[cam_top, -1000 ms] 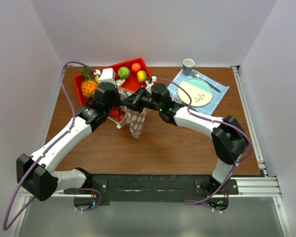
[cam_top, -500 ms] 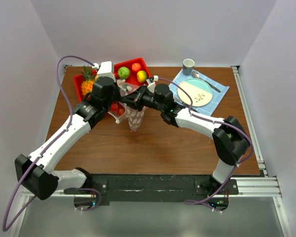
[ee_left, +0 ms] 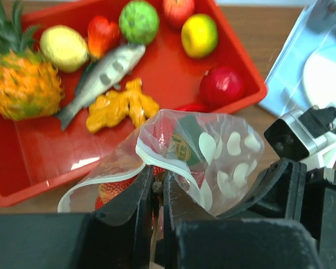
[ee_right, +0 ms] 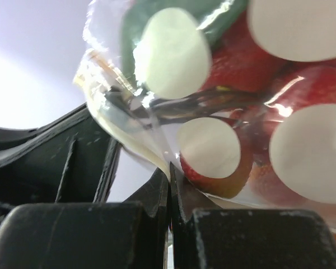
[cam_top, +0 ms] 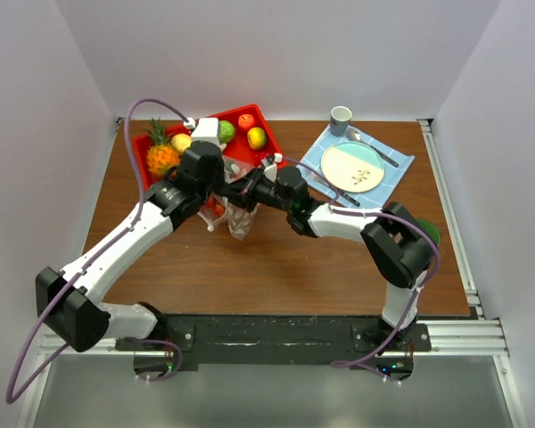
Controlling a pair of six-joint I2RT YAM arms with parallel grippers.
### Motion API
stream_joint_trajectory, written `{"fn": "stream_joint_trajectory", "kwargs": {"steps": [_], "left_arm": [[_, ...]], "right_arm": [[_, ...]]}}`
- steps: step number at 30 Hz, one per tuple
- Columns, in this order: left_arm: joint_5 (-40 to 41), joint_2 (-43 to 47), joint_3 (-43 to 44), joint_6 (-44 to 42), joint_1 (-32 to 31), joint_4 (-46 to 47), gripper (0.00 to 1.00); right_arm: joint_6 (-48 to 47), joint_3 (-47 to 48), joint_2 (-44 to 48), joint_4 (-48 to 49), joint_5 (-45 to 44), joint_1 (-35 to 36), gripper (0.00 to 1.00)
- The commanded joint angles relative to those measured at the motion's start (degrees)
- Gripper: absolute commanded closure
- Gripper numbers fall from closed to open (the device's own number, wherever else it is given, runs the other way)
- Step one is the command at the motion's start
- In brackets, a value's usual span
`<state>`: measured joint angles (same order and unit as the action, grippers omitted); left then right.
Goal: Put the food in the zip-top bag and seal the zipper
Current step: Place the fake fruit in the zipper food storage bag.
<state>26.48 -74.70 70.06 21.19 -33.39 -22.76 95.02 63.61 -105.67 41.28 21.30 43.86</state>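
Observation:
The dotted zip-top bag (cam_top: pixel 239 221) hangs between both grippers just in front of the red tray (ee_left: pixel 39 162). My left gripper (ee_left: pixel 158 188) is shut on the bag's rim, where the white zipper (ee_left: pixel 157 158) curves open. My right gripper (ee_right: pixel 169 179) is shut on the opposite edge of the bag (ee_right: pixel 213 145). Red strawberries (ee_right: pixel 302 84) lie inside the bag. More food rests in the tray: a green fruit (ee_left: pixel 139 21), a yellow one (ee_left: pixel 199 35) and a red one (ee_left: pixel 222 87). In the top view the grippers (cam_top: pixel 221 189) (cam_top: pixel 242 192) nearly meet above the bag.
The tray also holds a pineapple (ee_left: pixel 22 89), a lemon (ee_left: pixel 64 48), a toy fish (ee_left: pixel 103 75) and a ginger piece (ee_left: pixel 122 106). At the back right a plate (cam_top: pixel 351 167) lies on a blue napkin with a spoon (cam_top: pixel 371 145) and a cup (cam_top: pixel 341 118).
Both grippers have kept the bag almost in place. The left wrist has hardly moved, and the right elbow has folded in a little leftward.

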Motion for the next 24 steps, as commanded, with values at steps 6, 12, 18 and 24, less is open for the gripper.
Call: {"fn": "stream_joint_trajectory", "kwargs": {"steps": [6, 12, 18, 24], "left_arm": [[0.59, -0.98, -5.29, -0.98, -0.54, 7.82, 0.93], [1.03, -0.71, -6.43, -0.54, -0.45, 9.4, 0.81], [1.82, 0.69, -7.22, -0.54, -0.54, 9.84, 0.69], [2.09, 1.48, -6.96, -0.89, -0.45, 9.67, 0.66]], "right_arm": [[0.6, -1.21, -0.42, 2.67, 1.73, 0.35, 1.0], [0.51, -0.33, 0.46, 2.05, 1.73, 0.35, 1.0], [0.69, 0.37, 1.6, 1.79, 1.82, 0.09, 1.0], [0.78, 0.72, 2.48, 1.61, 1.73, -0.09, 1.0]]}}
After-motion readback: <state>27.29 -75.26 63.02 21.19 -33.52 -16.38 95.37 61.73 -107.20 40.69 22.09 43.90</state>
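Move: Just below the left fingertips, which still pinch the fruit bunch's stem, the filled zipper bag has its middle about 3 cm back, 2 cm right and 9 cm down. From that hand the ginger root lies some 10 cm ahead and 4 cm left, the pomegranate roughly 14 cm ahead and 11 cm right, both about 18 cm below. From the right hand, closed on the bag's rim, the bag's middle is about 3 cm back and 8 cm down. Dropping sharply together, the left hand goes down about 4.5 cm and the right nearly 4 cm, as in a shake of the bag. The right then keeps its pinch on the rim and eases up slightly. At the bottom the left stays nearly in place and opens its fingers to about a third, letting go of the stem over the bag, then creeps up 1 cm. ##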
